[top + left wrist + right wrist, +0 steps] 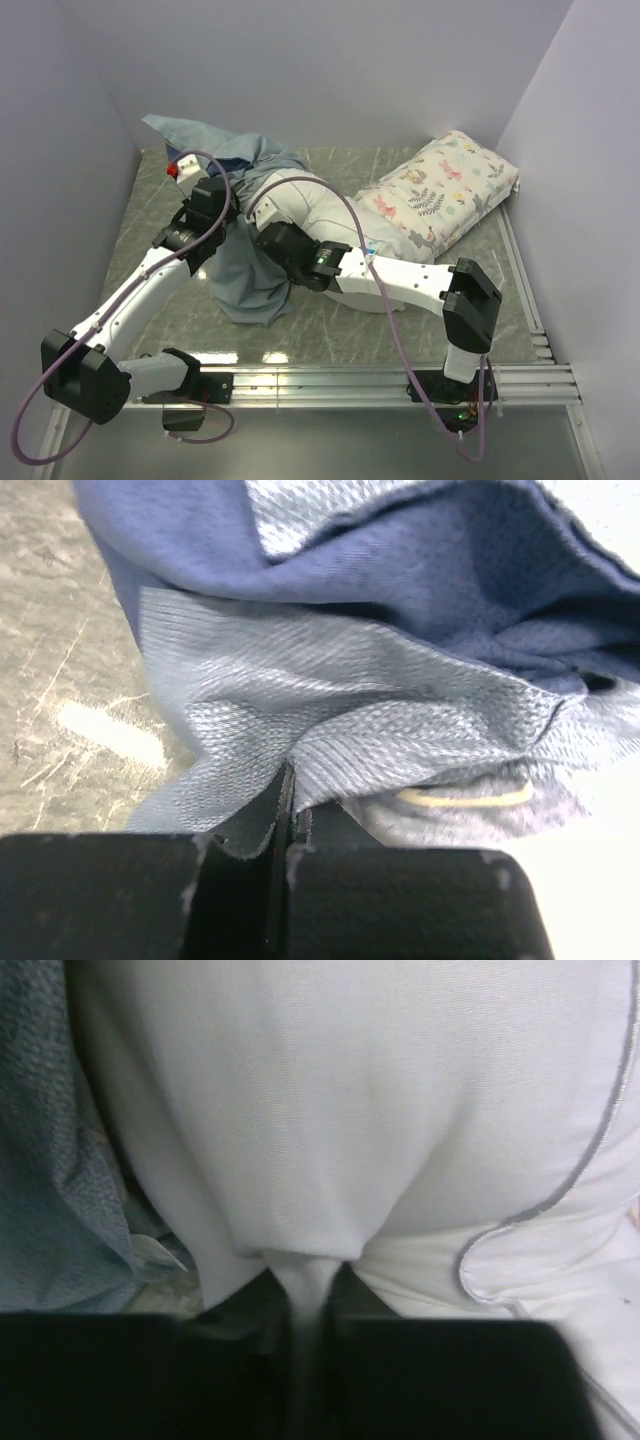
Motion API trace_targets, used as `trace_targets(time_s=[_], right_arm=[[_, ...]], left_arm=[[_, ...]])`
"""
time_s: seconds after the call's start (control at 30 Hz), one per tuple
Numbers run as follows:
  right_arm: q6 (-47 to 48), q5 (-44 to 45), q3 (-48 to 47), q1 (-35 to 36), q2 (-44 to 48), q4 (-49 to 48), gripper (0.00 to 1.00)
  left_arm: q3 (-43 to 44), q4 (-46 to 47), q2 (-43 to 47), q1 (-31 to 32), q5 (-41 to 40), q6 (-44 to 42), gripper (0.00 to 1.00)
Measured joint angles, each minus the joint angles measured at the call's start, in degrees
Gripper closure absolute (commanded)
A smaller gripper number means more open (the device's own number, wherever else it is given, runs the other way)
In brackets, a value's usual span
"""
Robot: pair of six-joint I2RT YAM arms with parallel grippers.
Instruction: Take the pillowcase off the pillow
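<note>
The grey-blue pillowcase (248,275) lies bunched on the left half of the table, part of it trailing back toward the far wall. The plump white pillow (305,200) sticks out of it to the right. My left gripper (213,203) sits over the cloth; in the left wrist view its jaws (285,805) are shut on a fold of the pillowcase (330,710), with the darker blue inner flap (450,560) above. My right gripper (266,218) is at the pillow's near left end, pinching a fold of the pillow (350,1110) between its fingers (310,1285). The pillowcase (50,1160) hangs beside it.
A smaller floral-print pillow (445,185) lies at the back right against the wall. The marbled grey table (400,325) is boxed in by pale walls on three sides. A metal rail (350,380) with the arm bases runs along the near edge.
</note>
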State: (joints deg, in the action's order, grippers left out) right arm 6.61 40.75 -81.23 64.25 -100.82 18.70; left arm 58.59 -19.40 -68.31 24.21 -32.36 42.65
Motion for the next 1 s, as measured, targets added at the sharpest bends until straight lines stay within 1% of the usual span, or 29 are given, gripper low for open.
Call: trace_targets(time_s=[0.1, 0.2, 0.3, 0.4, 0.47, 0.57, 0.67, 0.77, 0.87, 0.9, 1.0], right_arm=[[-1.6, -0.7, -1.4, -0.5, 0.2, 1.4, 1.00], [-2.9, -4.5, -1.9, -0.9, 3.0, 4.7, 1.00], [-4.3, -10.0, -4.8, -1.5, 7.6, 9.5, 1.00], [-6.9, -17.2, -7.3, -2.8, 13.7, 12.9, 1.00], [-8.9, -22.2, -8.4, -4.2, 17.2, 13.8, 1.00], [-13.1, -30.3, -7.8, -8.7, 21.7, 13.8, 1.00], [-17.1, -35.5, -2.4, -13.0, 25.2, 11.7, 1.00], [-20.4, -36.7, 5.4, -15.0, 26.4, 9.3, 1.00], [-23.7, -35.8, 13.5, -16.0, 26.5, 6.6, 1.00], [-24.9, -35.1, 15.5, -16.4, 26.5, 5.1, 1.00], [-27.4, -33.4, 17.5, -17.3, 26.4, 1.6, 1.00]], left_arm=[[1.8, -1.3, 1.2, 0.0, -0.3, -0.7, 1.00], [4.6, -2.8, 2.0, 0.0, -1.6, -2.0, 0.99], [7.2, -3.2, 2.1, -1.4, -1.4, -2.9, 1.00], [8.6, -3.1, 1.3, -4.5, 0.0, -3.0, 1.00], [9.4, -3.3, 0.2, -7.2, 2.7, -3.0, 0.99], [10.0, -3.6, -2.2, -12.8, 9.3, -2.6, 1.00], [10.3, -4.1, -5.2, -18.0, 16.7, -2.1, 0.99], [11.6, -4.9, -9.0, -19.7, 21.7, -2.0, 0.96], [12.0, -3.8, -12.0, -20.4, 27.1, -2.8, 0.70], [12.0, -2.9, -12.3, -20.7, 28.9, -3.1, 0.50], [12.8, -1.8, -12.5, -20.2, 30.3, -4.7, 0.23]])
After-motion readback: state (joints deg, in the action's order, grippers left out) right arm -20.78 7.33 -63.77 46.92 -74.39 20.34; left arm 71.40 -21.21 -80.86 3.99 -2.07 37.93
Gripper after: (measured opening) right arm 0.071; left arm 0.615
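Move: The left gripper still holds gathered pillowcase; the case's far end lies about 12 cm ahead and 2 cm left of it, its hanging tail some 12 cm back and 3 cm right. The right gripper has the white pillow's cloth right at its fingertips; the bulk of the pillow lies 14 cm right, 3 cm back and 10 cm below, the patterned pillow 32 cm right and 6 cm ahead. Shut the right gripper on the pillow's cloth, haul it up about 15 cm while drawing back and right, then lower most of the way, ending rightward, rolling its left side up and tipping down. Meanwhile raise the left gripper with the pillowcase about 6 cm, swing it left and forward, lower it again and open the fingers at the end. ##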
